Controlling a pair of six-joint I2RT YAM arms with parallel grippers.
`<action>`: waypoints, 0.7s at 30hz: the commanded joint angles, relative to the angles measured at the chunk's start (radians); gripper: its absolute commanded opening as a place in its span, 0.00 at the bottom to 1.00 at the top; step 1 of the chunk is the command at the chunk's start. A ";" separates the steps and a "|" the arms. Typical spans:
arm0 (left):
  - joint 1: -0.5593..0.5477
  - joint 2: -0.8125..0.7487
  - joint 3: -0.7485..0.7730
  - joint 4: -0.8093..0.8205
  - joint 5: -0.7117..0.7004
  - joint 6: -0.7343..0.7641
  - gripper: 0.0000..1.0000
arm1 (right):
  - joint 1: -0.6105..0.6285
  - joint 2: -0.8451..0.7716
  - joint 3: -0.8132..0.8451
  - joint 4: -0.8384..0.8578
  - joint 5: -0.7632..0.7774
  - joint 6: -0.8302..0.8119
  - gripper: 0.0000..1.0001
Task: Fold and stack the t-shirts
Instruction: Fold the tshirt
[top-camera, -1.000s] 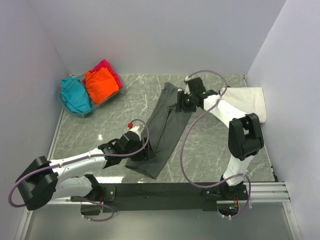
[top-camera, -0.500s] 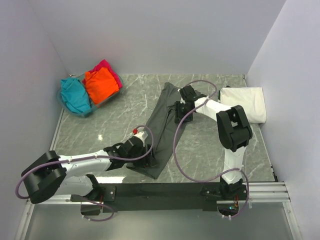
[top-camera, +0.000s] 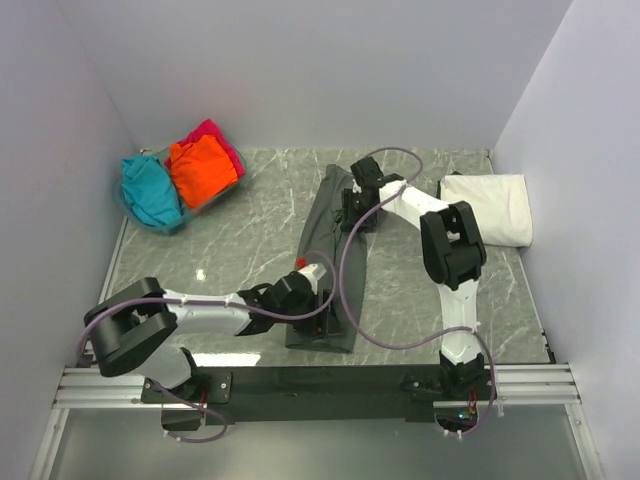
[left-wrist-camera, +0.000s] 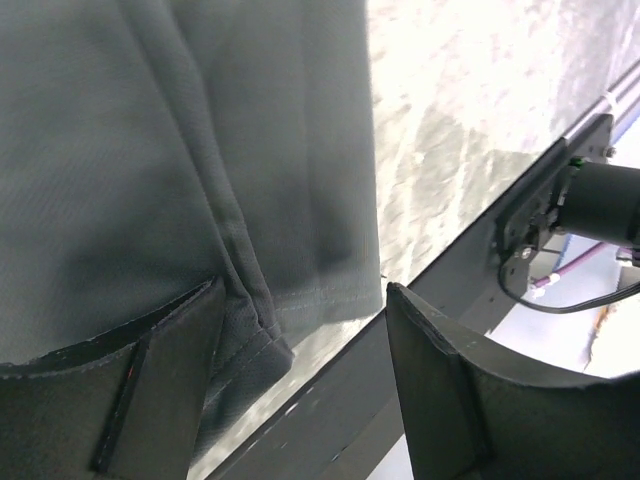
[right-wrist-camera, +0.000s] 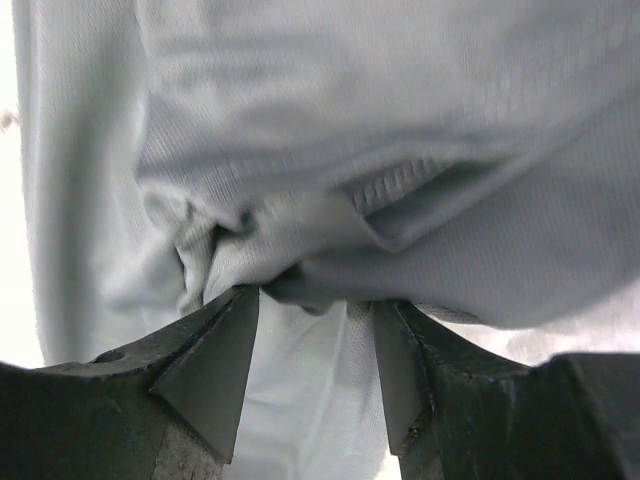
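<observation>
The dark grey t-shirt lies on the table folded into a long narrow strip that runs from the back to the front rail. My left gripper is low over its near end, jaws open. In the left wrist view one finger rests on the shirt's hem and the other is off the cloth. My right gripper is pressed onto the far end, jaws partly open, with a bunch of the cloth between the fingertips. A folded white t-shirt lies at the back right.
A basket at the back left holds teal, orange and magenta t-shirts. The black front rail runs just below the grey shirt's near end. Walls close in on the left, back and right.
The grey shirt has swung from a diagonal to a straighter, narrower strip. My left gripper slid right with the near end. My right gripper moved down onto the far end.
</observation>
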 joint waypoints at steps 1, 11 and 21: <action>-0.027 0.058 0.060 0.056 0.051 -0.002 0.72 | 0.005 0.070 0.095 -0.057 0.026 -0.017 0.56; -0.054 0.202 0.172 0.145 0.117 -0.005 0.71 | -0.013 0.180 0.283 -0.113 -0.001 -0.026 0.57; -0.059 0.158 0.221 0.028 0.015 0.036 0.71 | -0.019 0.107 0.244 -0.100 -0.024 -0.034 0.57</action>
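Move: Both open hands are already down on the grey t-shirt, which runs lengthwise between them. Its middle lies about 14 cm ahead of the left hand and 1 cm to its right; its near hem is some 7 cm behind that hand and 1 cm to its left. From the right hand, the t-shirt's middle lies about 12 cm back and 4 cm left, its far end 12 cm ahead and 3 cm left. The white cloth is some 35 cm to the right, level. Fingertips still on the t-shirt, the left hand drags its near end right 6 cm, the right pushes forward 5. ##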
